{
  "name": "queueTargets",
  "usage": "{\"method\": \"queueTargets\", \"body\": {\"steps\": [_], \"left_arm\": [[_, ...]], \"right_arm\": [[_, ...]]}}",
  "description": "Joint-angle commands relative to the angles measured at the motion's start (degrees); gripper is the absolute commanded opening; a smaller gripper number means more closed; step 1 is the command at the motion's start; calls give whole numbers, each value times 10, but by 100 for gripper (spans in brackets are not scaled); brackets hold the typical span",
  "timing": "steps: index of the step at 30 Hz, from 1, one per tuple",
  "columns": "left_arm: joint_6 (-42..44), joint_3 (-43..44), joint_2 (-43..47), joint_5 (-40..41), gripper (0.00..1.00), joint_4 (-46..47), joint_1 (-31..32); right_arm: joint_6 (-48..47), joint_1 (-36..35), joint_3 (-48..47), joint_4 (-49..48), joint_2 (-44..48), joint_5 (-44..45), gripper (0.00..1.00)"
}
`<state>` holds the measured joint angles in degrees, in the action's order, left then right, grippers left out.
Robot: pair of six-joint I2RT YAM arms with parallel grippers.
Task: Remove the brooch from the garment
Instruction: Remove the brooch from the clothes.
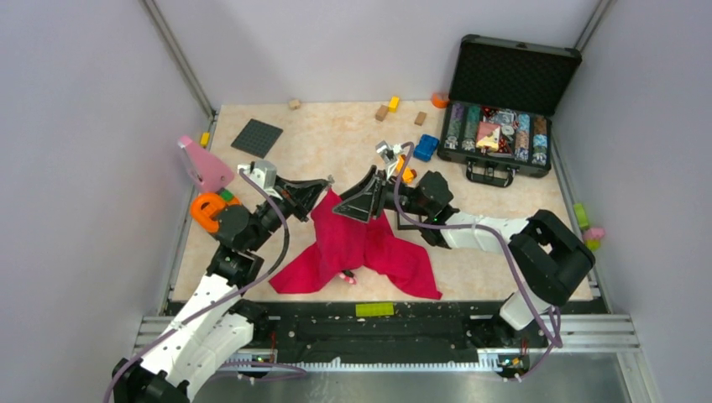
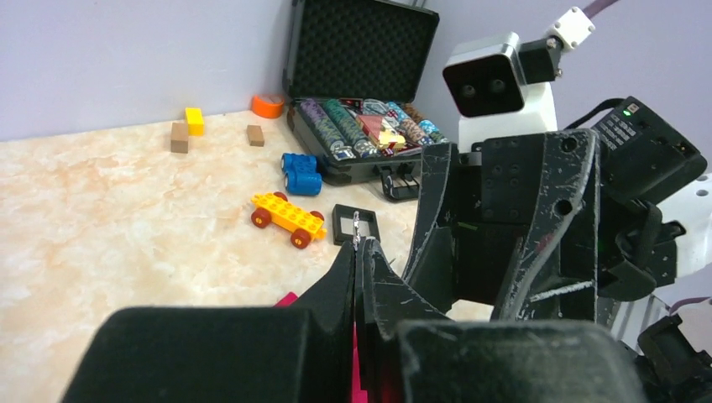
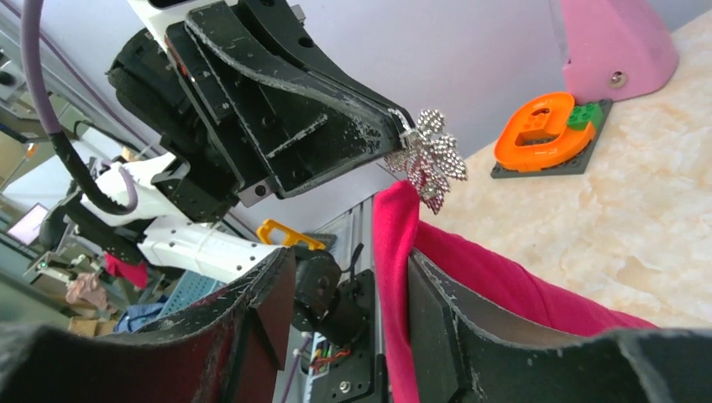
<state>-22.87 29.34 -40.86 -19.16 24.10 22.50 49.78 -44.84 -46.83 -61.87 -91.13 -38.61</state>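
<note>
The brooch point(image 3: 430, 159) is a sparkling silver flower, and my left gripper point(image 3: 401, 134) is shut on its edge. In the left wrist view it shows only as a thin metal sliver point(image 2: 356, 223) sticking out of the closed tips point(image 2: 357, 248). Its lower petal touches the raised peak of the magenta garment point(image 3: 393, 243); I cannot tell whether it is still pinned. My right gripper point(image 3: 353, 256) is open, with the lifted fold of cloth lying against one finger. From above, both grippers point(image 1: 323, 191) point(image 1: 353, 206) meet over the spread garment point(image 1: 374, 252).
An open case of poker chips point(image 1: 504, 126) stands at the back right. An orange ring toy point(image 1: 206, 210) and a pink stand point(image 1: 201, 164) sit at the left edge. A grey baseplate point(image 1: 256, 137), a blue toy car point(image 1: 426, 148), a yellow brick car point(image 2: 288, 216) and small blocks lie behind.
</note>
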Motion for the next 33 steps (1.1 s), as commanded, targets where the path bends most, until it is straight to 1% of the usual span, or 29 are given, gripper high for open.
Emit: {"method": "queueTargets", "body": {"steps": [1,4,6,7,10,13,15,17,21,26,30,33], "left_arm": [[13,15,17,41,0,10,-5],[6,23,17,33,0,9,-5],[2,24,18,30,0,12,-4],[1,25,19,28,0,12,-5],[7,22,20,27,0,12,-5],[3,12,16,23,0,24,-5],[-1,5,13,17,0,35,-4],[0,-3,9,13,0,44,-4],[12,-30,6,17,0,54,-4],[12,-77,-2,32,0,82,-5],[23,-99,-9,49,0,85,-5],[26,-113,-5,51,0,82,-5]], "right_arm": [[-36,-2,23,-30,26,-4,52],[-58,-3,32,-18,22,9,53],[-65,-3,28,-9,14,8,52],[-65,-3,27,-10,9,6,48],[-53,-3,23,-33,-1,-2,30],[-42,-4,5,-38,-7,-10,20],[-36,-3,-9,-38,-11,-14,11],[-32,-4,-24,-39,-12,-22,0],[-38,-3,-55,-18,11,-21,0],[-65,-2,-102,43,43,-20,0],[-90,4,-139,88,47,-16,0],[-95,16,-149,97,46,-8,0]]}}
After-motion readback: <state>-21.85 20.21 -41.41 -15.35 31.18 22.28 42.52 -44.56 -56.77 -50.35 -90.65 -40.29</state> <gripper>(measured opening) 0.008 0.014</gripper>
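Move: The garment's raised fold hangs between the right gripper's half-open fingers, about 2 cm ahead of its hand point and 2 cm to the left. The silver brooch lies some 4 cm ahead of that hand, 3 cm left and 2 cm up. The left gripper already holds the brooch at its shut tips, about 1 cm ahead and 1 cm right; from this hand the fold is 3 cm back, 1 cm right and 2 cm down. Lower the right gripper a little along the hanging fold, shut its fingers to pinch the garment beside the brooch, then raise it about 6 cm, drifting slightly forward. Keep the left gripper shut on the brooch and almost still meanwhile; as the right hand rises, draw the left straight down some 5 cm, so that garment and brooch are pulled apart. ##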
